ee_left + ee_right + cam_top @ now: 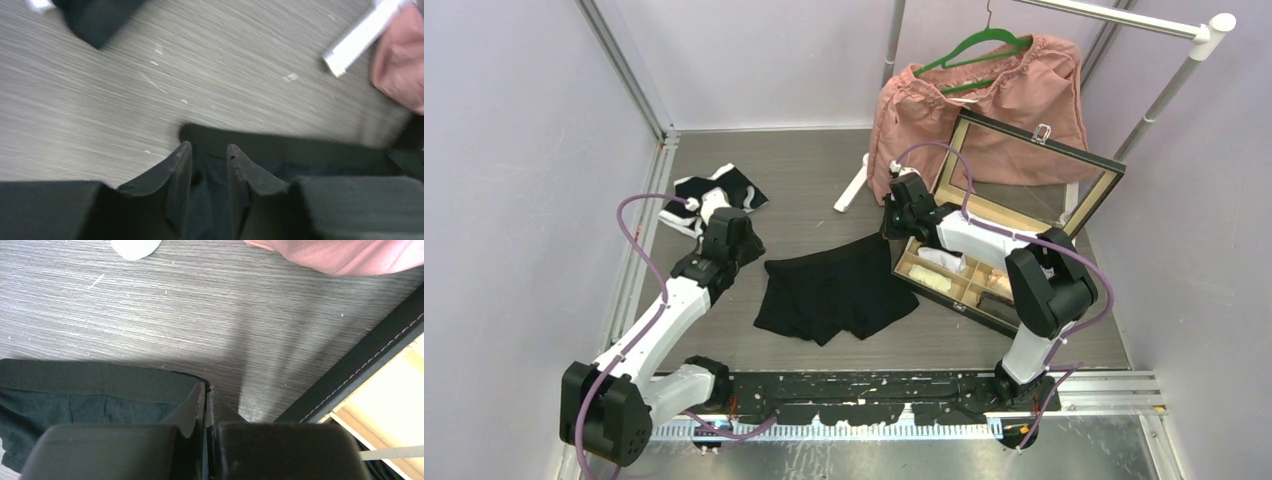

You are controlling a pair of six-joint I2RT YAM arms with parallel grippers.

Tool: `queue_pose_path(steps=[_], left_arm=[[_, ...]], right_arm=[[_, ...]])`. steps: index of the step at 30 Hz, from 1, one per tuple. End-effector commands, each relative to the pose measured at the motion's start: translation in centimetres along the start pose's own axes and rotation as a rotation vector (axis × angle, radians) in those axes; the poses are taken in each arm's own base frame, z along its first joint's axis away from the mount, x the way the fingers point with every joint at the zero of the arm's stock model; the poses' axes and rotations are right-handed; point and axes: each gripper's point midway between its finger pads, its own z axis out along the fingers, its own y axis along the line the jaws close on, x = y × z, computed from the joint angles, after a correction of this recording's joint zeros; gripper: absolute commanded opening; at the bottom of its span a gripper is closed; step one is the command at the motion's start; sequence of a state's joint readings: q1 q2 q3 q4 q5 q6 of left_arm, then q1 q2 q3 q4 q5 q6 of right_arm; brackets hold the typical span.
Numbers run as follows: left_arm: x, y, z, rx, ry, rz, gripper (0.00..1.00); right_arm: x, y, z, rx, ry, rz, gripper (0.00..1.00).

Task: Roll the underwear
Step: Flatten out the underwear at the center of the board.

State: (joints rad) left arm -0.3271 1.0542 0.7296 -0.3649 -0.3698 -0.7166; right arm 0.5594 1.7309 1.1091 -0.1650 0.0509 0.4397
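Black underwear (834, 290) lies spread flat in the middle of the table, waistband on the far side. My left gripper (754, 250) is at the waistband's left corner. In the left wrist view its fingers stand apart (209, 145), with the black cloth (300, 150) under and between them, nothing pinched. My right gripper (896, 228) is at the waistband's right corner. In the right wrist view its fingers (206, 386) are pressed together on that corner of the underwear (100, 380). A second, black-and-white underwear (714, 195) lies crumpled at the far left.
An open box (994, 270) with compartments sits just right of the right gripper; its dark edge (360, 370) is close by. A pink garment (984, 110) on a green hanger hangs from a white rack (1164, 100) at the back right, whose white foot (357, 40) rests on the table.
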Motion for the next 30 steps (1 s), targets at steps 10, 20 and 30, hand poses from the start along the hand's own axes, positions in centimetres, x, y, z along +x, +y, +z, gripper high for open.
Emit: queue_pose_path(steps=[10,20,30], left_arm=[[11.4,-4.5,-2.4,0.293,0.253,0.070,0.05],[13.5,3.3,-1.8,-0.110,0.285,-0.009,0.01],[14.1,7.5,-2.0,-0.358,0.301,-0.032,0.01]], right_arm=[[-1.4,1.0,1.1,-0.036,-0.033,0.011,0.05],[-1.1,0.5,1.3,-0.015,-0.023,0.004,0.04],[-1.5,-0.1,1.7,0.027,-0.027,-0.006,0.04]])
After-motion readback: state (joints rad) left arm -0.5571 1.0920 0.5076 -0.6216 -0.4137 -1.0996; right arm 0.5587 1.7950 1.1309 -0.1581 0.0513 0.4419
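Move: The underwear's left leg corner, where the left hand goes, lies about 11 cm back from that hand, 1 cm to its right and some 13 cm below. The waistband's left end is about 1 cm ahead and 3 cm right of the left hand, the black garment some 14 cm ahead and 7 cm left. From the right hand, already pinching the waistband's right end, that leg corner is about 17 cm back, 25 cm left and 6 cm lower. Over the underwear's left side the left hand swings right, back and down, its part-open fingers closing; then, shut, they go left some 8 cm while sinking on backwards to the outer leg corner, fingertips reaching the cloth's edge. Overall it goes about 12 cm down and 11 cm back, fingers tipping some 20 degrees steeper. The right hand keeps its pinch on the waistband and sinks about 2 cm. ##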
